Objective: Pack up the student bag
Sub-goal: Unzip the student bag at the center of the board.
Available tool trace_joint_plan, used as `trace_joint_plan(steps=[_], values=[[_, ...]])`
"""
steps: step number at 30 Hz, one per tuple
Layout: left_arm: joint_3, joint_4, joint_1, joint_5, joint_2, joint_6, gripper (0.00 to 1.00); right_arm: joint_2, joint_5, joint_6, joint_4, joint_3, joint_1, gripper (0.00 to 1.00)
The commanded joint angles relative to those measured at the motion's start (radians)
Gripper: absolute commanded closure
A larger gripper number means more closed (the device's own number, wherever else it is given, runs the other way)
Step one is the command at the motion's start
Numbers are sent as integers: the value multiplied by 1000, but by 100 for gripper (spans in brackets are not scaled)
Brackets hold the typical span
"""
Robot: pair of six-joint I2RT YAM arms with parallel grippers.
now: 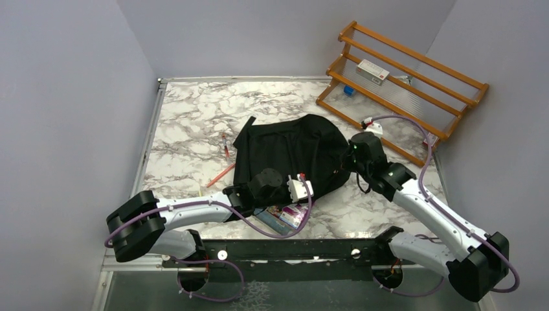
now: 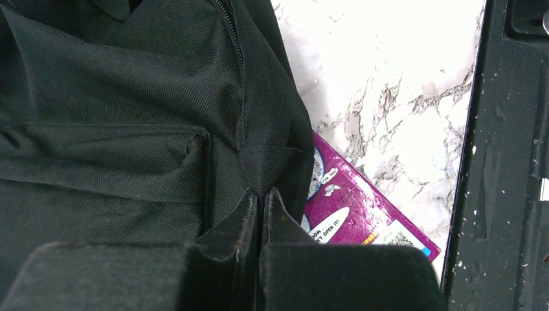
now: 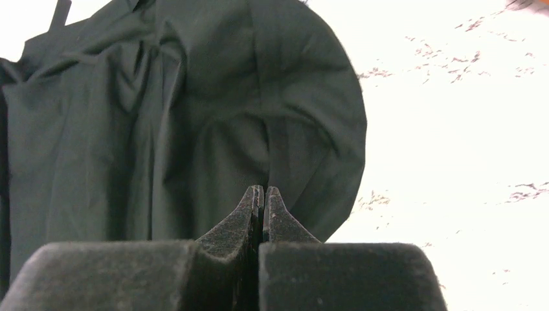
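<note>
The student bag [image 1: 291,152] is a large black fabric backpack in the middle of the marble table, its near and right edges held up by my grippers, with a strap end [image 1: 249,123] at its far left. My left gripper [image 1: 249,188] is at the bag's near edge, and its closed fingertips [image 2: 262,197] pinch a fold of the fabric [image 2: 129,129]. On the bag's right edge, my right gripper [image 1: 347,162] is shut, and creases in the cloth [image 3: 194,110] run down to its tips [image 3: 263,194].
A purple book [image 2: 362,217] lies partly under the bag's near edge, by the black front rail [image 2: 505,162]. An orange pencil [image 1: 220,175] and a red pen [image 1: 225,146] lie left of the bag. A wooden rack [image 1: 414,97] holding a white box [image 1: 372,71] stands at the back right.
</note>
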Motion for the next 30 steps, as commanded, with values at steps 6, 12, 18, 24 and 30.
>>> trace_joint_plan(steps=[6,12,18,24,30], values=[[-57,-67,-37,-31,-35,-39,100,93,-41,-90,207,24,-195,99],[-60,-67,-43,-29,-41,-40,100,183,-111,-109,328,44,-287,99],[-63,-64,-43,-37,-60,-34,100,284,-196,-172,473,100,-329,99],[-62,-49,-44,-49,-78,-39,97,315,-378,-271,568,161,-335,99],[-62,22,-43,-112,-151,-44,39,247,-759,-336,621,158,-335,99]])
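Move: The right hand, shut apparently on the zip pull, is at the bag's right side; the bag's far right corner lies about 13 cm ahead, 4 cm left and 9 cm below, the bag's middle some 4 cm ahead and 15 cm left. The rack's near rail runs about 11 cm ahead, 8 cm right. The left hand pinches the bag's near edge right between its fingertips, the purple book lying about 5 cm left, level with it, some 10 cm below. Right hand, shut on the zip, swings about 11 cm forward around the bag's right side; left fingers open. ##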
